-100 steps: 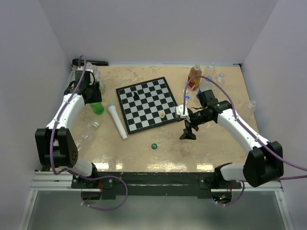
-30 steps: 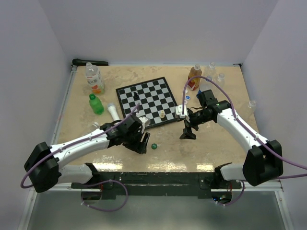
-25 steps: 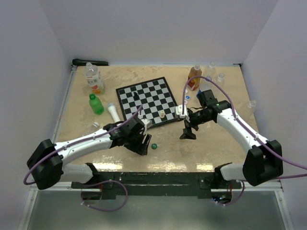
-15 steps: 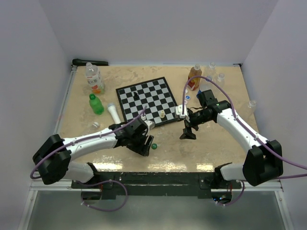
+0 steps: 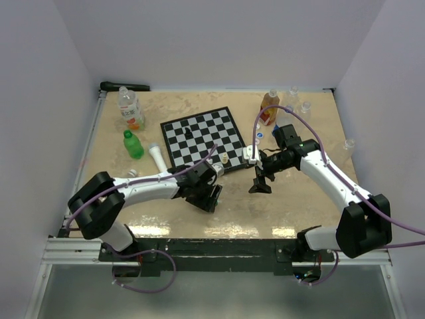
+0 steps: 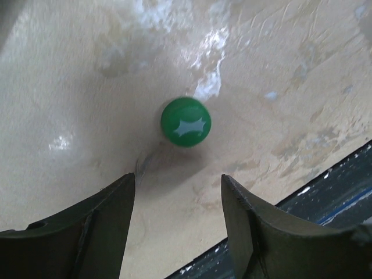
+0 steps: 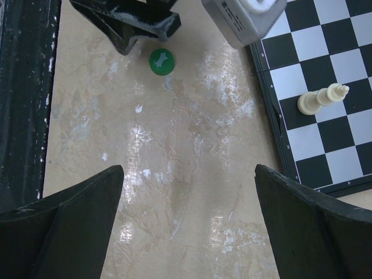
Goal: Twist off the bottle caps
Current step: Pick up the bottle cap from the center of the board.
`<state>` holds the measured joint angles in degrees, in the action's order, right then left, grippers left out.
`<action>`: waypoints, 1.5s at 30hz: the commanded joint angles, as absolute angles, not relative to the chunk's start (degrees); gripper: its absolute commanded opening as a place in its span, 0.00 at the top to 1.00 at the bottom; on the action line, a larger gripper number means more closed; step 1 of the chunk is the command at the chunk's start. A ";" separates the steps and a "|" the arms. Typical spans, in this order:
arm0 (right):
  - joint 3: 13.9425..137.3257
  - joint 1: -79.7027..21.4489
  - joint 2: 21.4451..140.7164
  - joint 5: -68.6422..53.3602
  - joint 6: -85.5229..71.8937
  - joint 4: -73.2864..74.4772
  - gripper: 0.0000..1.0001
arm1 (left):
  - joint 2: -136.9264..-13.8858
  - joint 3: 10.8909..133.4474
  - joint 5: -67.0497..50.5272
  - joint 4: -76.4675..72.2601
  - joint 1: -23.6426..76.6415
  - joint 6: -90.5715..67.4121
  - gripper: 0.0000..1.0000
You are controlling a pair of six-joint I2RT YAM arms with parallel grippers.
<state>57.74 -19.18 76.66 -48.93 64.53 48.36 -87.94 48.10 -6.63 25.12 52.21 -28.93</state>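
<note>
A loose green bottle cap lies flat on the table, just beyond the tips of my left gripper and in line with the gap between them. That gripper is open and touches nothing. In the top view the left gripper covers the cap. My right gripper hangs wide open over bare table near the chessboard's corner, and its wrist view shows the green cap beside the left fingers. Bottles stand at the back: a green one, an orange-labelled one and an orange one.
A chessboard with a few pieces fills the middle, and a pale piece stands near its edge. A long white tube lies left of the board. Clear bottles stand at the back right. The table's front edge is close in front of the cap.
My left arm has swung from the back left to the front middle, ending over the green cap with its jaws slightly wider. The right arm has not moved.
</note>
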 commanded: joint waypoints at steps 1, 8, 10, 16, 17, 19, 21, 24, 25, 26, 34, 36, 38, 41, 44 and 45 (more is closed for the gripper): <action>57.74 -19.25 76.73 -49.13 64.51 47.55 0.02 | -90.87 53.96 -3.70 23.29 53.79 -28.21 0.35; 57.74 -19.16 76.82 -49.04 64.60 47.55 0.02 | -95.53 58.36 -0.44 26.10 55.11 -27.60 0.41; 57.74 -19.25 76.82 -49.04 64.60 47.64 0.02 | -96.41 59.23 -0.26 26.98 55.28 -27.51 0.42; 57.83 -19.25 76.82 -49.04 64.69 47.81 0.02 | -98.35 60.91 2.72 28.92 55.81 -27.25 0.46; 57.83 -19.25 76.82 -49.04 64.69 47.73 0.02 | -98.61 60.91 2.72 28.92 55.90 -27.25 0.46; 57.83 -19.16 76.82 -49.04 64.69 47.81 0.02 | -98.96 61.17 2.55 28.92 56.07 -27.16 0.47; 57.83 -19.25 76.82 -49.04 64.77 47.81 0.02 | -99.23 61.43 2.37 28.83 56.16 -27.07 0.47; 57.83 -19.16 76.82 -49.04 64.78 47.72 0.02 | -99.84 61.96 2.20 28.92 56.34 -26.98 0.51; 57.83 -19.16 76.73 -49.04 64.86 47.90 0.02 | -100.19 62.05 2.37 29.09 56.51 -27.07 0.51; 57.83 -19.25 76.73 -49.04 64.78 47.90 0.02 | -100.37 62.14 2.55 29.27 56.43 -26.98 0.52; 57.83 -19.16 76.82 -49.04 64.95 47.81 0.02 | -101.07 62.23 3.87 30.15 56.60 -27.07 0.71; 57.83 -19.25 76.82 -49.04 64.86 47.90 0.02 | -100.72 62.05 4.04 30.15 56.60 -27.07 0.76; 57.83 -19.16 76.82 -48.96 64.78 47.90 0.02 | -100.29 61.88 4.22 30.15 56.60 -27.07 0.78; 57.83 -19.16 76.82 -48.96 64.78 47.90 0.02 | -99.49 61.79 4.39 30.41 56.60 -26.98 0.81; 57.83 -19.25 76.82 -49.04 64.86 47.99 0.02 | -97.83 61.00 4.92 30.93 56.60 -27.07 0.82; 57.83 -19.25 76.82 -49.04 64.86 47.99 0.02 | -97.21 60.91 5.18 31.11 56.51 -27.07 0.82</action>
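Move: The green bottle cap lies on the table about 3 cm ahead of the left hand and 3 cm to its right, roughly 1 cm below it. The chessboard's middle is some 23 cm ahead and about 1 cm right, 2 cm lower; the white chess piece on it stands about 18 cm ahead, 7 cm right. From the right hand, the cap lies roughly 14 cm left, 4 cm back and 12 cm below. The green cap is reached and pinched by the left hand, which slides forward and to the right about 4 cm, almost level at first, then sinks the last centimetre while tilting some 10 degrees to take out part of its rightward lean. The half-open fingers narrow on the way and close on opposite sides of the cap, then keep squeezing without lifting. ##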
